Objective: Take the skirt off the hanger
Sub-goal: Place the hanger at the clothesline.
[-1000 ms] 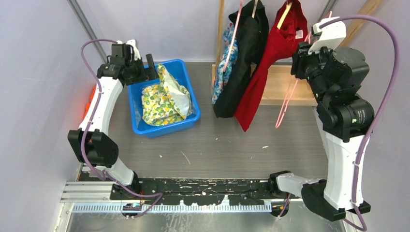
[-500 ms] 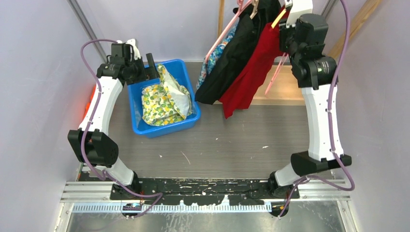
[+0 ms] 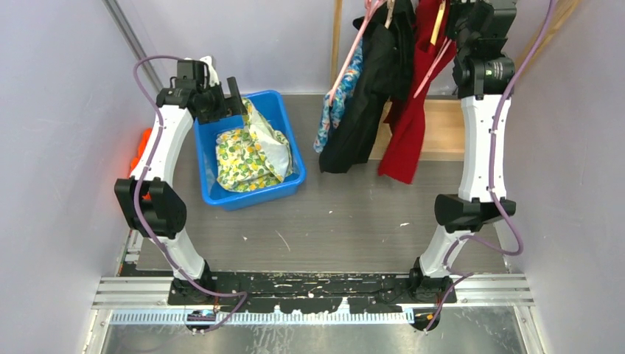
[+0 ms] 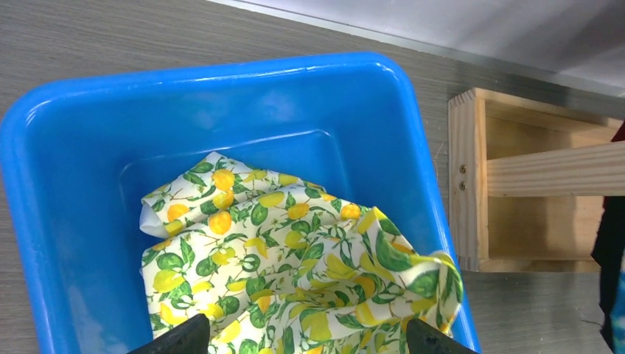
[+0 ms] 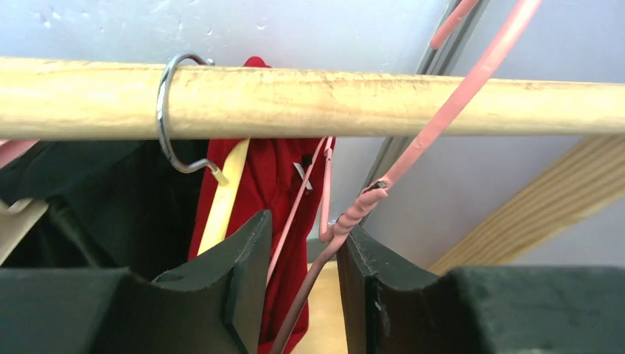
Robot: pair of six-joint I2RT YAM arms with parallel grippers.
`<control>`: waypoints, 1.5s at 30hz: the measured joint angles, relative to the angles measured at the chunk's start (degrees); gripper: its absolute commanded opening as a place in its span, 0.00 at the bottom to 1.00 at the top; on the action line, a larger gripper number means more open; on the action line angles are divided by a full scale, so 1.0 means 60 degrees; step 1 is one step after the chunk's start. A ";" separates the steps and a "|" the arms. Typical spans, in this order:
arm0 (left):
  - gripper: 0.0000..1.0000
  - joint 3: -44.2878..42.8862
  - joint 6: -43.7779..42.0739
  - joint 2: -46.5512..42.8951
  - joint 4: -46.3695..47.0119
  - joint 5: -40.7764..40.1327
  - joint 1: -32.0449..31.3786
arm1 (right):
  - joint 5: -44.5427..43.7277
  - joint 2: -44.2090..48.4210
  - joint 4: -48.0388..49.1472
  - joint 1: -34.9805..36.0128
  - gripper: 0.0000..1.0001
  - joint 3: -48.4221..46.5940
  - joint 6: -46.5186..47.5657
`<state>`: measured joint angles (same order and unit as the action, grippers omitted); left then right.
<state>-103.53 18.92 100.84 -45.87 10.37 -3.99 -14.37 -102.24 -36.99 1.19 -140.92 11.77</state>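
The skirt (image 3: 250,151), white with a lemon and leaf print, lies crumpled in the blue bin (image 3: 284,103). My left gripper (image 3: 221,99) hovers over the bin's back left rim. In the left wrist view the skirt (image 4: 295,273) lies below the gripper (image 4: 306,343), whose fingers stand open with nothing between them. My right gripper (image 3: 464,18) is raised at the back by the clothes rail. It is shut on the bare pink hanger (image 5: 368,199), whose twisted neck rests against the right finger just under the wooden rod (image 5: 368,103).
A black garment (image 3: 365,103) and a red garment (image 3: 405,125) hang from the rod. Another pink hanger (image 3: 346,63) and a metal hook (image 5: 166,125) sit there too. The wooden rack base (image 3: 435,125) stands at the back right, beside the bin.
The right arm reached back, carrying the pink hanger to the rod. The hanging clothes swung left and then settled. The left arm shifted only slightly.
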 measured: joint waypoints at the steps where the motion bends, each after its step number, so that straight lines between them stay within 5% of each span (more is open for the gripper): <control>1: 0.99 -0.0080 0.0000 0.0120 0.0000 0.0011 0.0015 | 0.0080 -0.0222 0.0142 -0.0076 0.01 -0.0138 -0.0029; 24: 0.99 -0.0492 0.0069 0.0550 0.0127 0.0026 0.0073 | 0.1137 -0.0674 0.1960 -0.2055 0.01 0.0353 -0.0586; 35: 0.99 -0.0426 0.0051 0.0572 0.0182 0.0357 0.0073 | 0.1399 0.1701 0.1789 -0.1945 0.01 0.3169 -0.1494; 45: 0.99 0.0102 0.0076 0.0576 0.0262 0.0663 0.0073 | 0.2109 0.3603 0.0299 -0.0922 0.01 0.3067 -0.2328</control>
<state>-102.91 19.38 104.29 -44.29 14.35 -3.55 -1.72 -80.62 -35.20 -4.34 -122.52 -2.20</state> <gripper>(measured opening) 0.994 0.422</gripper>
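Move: From the right gripper, which holds the empty pink hanger by the base of its hook, the clothesline rod runs crosswise about 5 cm above and 1 cm ahead. On the rod, the yellow hanger with the red garment hooks on some 5 cm to the left, the beige hanger with the black garment about 16 cm left and 4 cm ahead, and the wooden post stands roughly 17 cm right, 2 cm ahead. From the left gripper that rod spot lies about 50 cm right, 3 cm ahead and 34 cm up. Keep the right grip on the pink hanger; ease it about 3 cm forward under the clothesline, then slide right along the rod towards the post by 9 cm. Then pull back away from the rod some 13 cm, sweeping left and rising a little, while rolling the hand's left side up about 15 degrees. Let the open left gripper dip slightly over the skirt. ##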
